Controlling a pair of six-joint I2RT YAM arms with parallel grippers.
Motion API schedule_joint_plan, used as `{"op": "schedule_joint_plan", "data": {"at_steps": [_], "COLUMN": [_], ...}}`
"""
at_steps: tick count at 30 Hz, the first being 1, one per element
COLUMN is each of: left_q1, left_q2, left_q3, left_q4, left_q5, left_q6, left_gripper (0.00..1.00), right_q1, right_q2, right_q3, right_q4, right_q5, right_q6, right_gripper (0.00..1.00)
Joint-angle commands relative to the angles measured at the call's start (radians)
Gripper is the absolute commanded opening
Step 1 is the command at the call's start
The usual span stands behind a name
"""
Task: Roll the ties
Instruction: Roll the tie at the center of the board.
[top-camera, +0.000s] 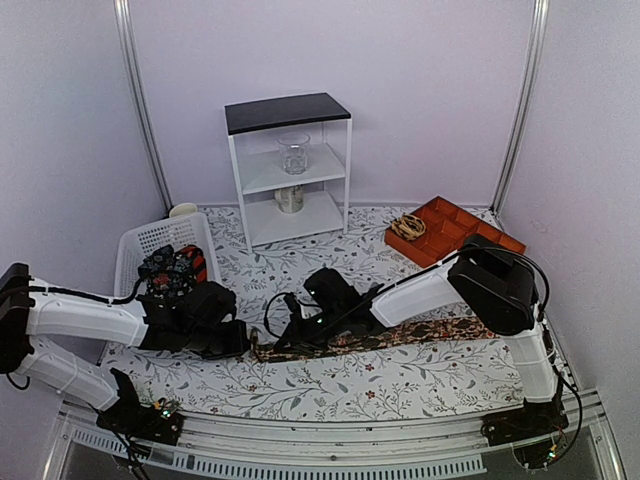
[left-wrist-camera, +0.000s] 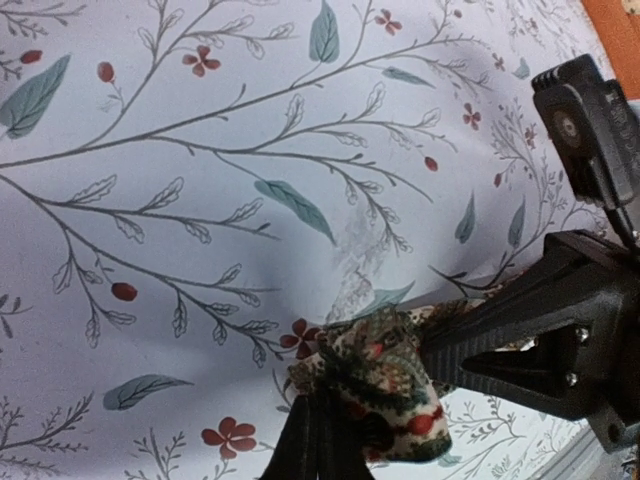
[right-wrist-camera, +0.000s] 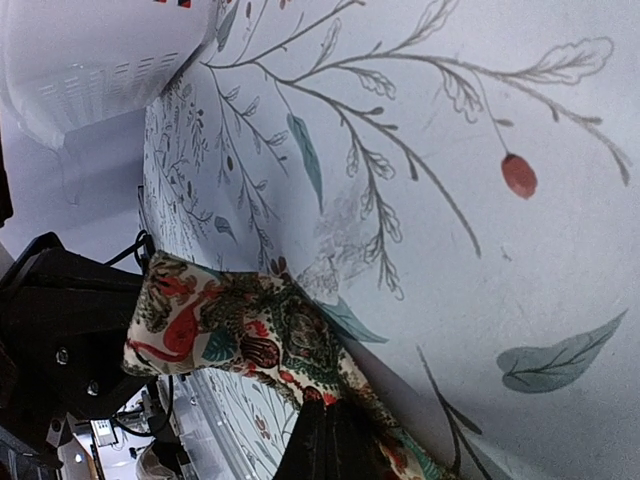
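A patterned tie (top-camera: 400, 335) lies stretched across the flowered tablecloth, its left end lifted between both grippers. In the left wrist view, my left gripper (left-wrist-camera: 318, 405) is shut on the tie's folded end (left-wrist-camera: 400, 370). The black right gripper (left-wrist-camera: 540, 345) is close on the right. In the right wrist view, my right gripper (right-wrist-camera: 330, 410) is shut on the tie (right-wrist-camera: 250, 330) a little further along. The cream, red and green tip points toward the left gripper (right-wrist-camera: 70, 345). From above, the left gripper (top-camera: 235, 338) and the right gripper (top-camera: 285, 335) almost meet. Rolled ties (top-camera: 175, 270) lie in the basket.
A white basket (top-camera: 140, 240) stands at the back left. A white shelf (top-camera: 288, 170) holds a glass jar (top-camera: 293, 153) and a can (top-camera: 290, 198). An orange tray (top-camera: 460, 225) with rubber bands (top-camera: 407, 227) sits at the back right.
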Motion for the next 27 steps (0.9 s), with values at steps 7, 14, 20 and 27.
{"op": "schedule_joint_plan", "data": {"at_steps": [7,14,20,27], "left_q1": [-0.016,-0.017,-0.018,-0.018], "left_q2": [0.024,0.019,0.006,0.006], "left_q3": [-0.024,-0.029,-0.043,-0.049], "left_q4": [0.151,0.111,0.098,0.123], "left_q5": [0.039,0.027,0.020,0.026], "left_q6": [0.042,0.022,0.011,0.017], "left_gripper": [0.00,0.00,0.00,0.00], "right_q1": [0.005,0.005,0.000,0.000], "right_q2": [-0.002,-0.132,-0.115,-0.088], "right_q3": [-0.013,-0.080,-0.038,0.010], "right_q4": [0.023,-0.013,-0.023,0.032], "right_q5": [0.000,0.114,0.098,0.040], "right_q6": [-0.006,-0.040,-0.069,0.004], "right_gripper": [0.00,0.02,0.14,0.35]}}
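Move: The tie's turned-up left end stands about 2 cm to the right of the left gripper's shut fingers and roughly level with them. From the right gripper, whose shut fingers are down on the tie, that end is some 4 cm to the left and a touch higher. The white basket is about 18 cm left of the left gripper and 17 cm farther out. Push the tie's turned-up end about 1.5 cm to the right with the left gripper's shut fingers, then sink about 1 cm and ease slightly back left, still against the fold. Hold the right gripper down on the tie at first, draw it 1.5 cm right, then lift it about 2 cm clear while swinging slightly back left, opening its fingers to a third. ##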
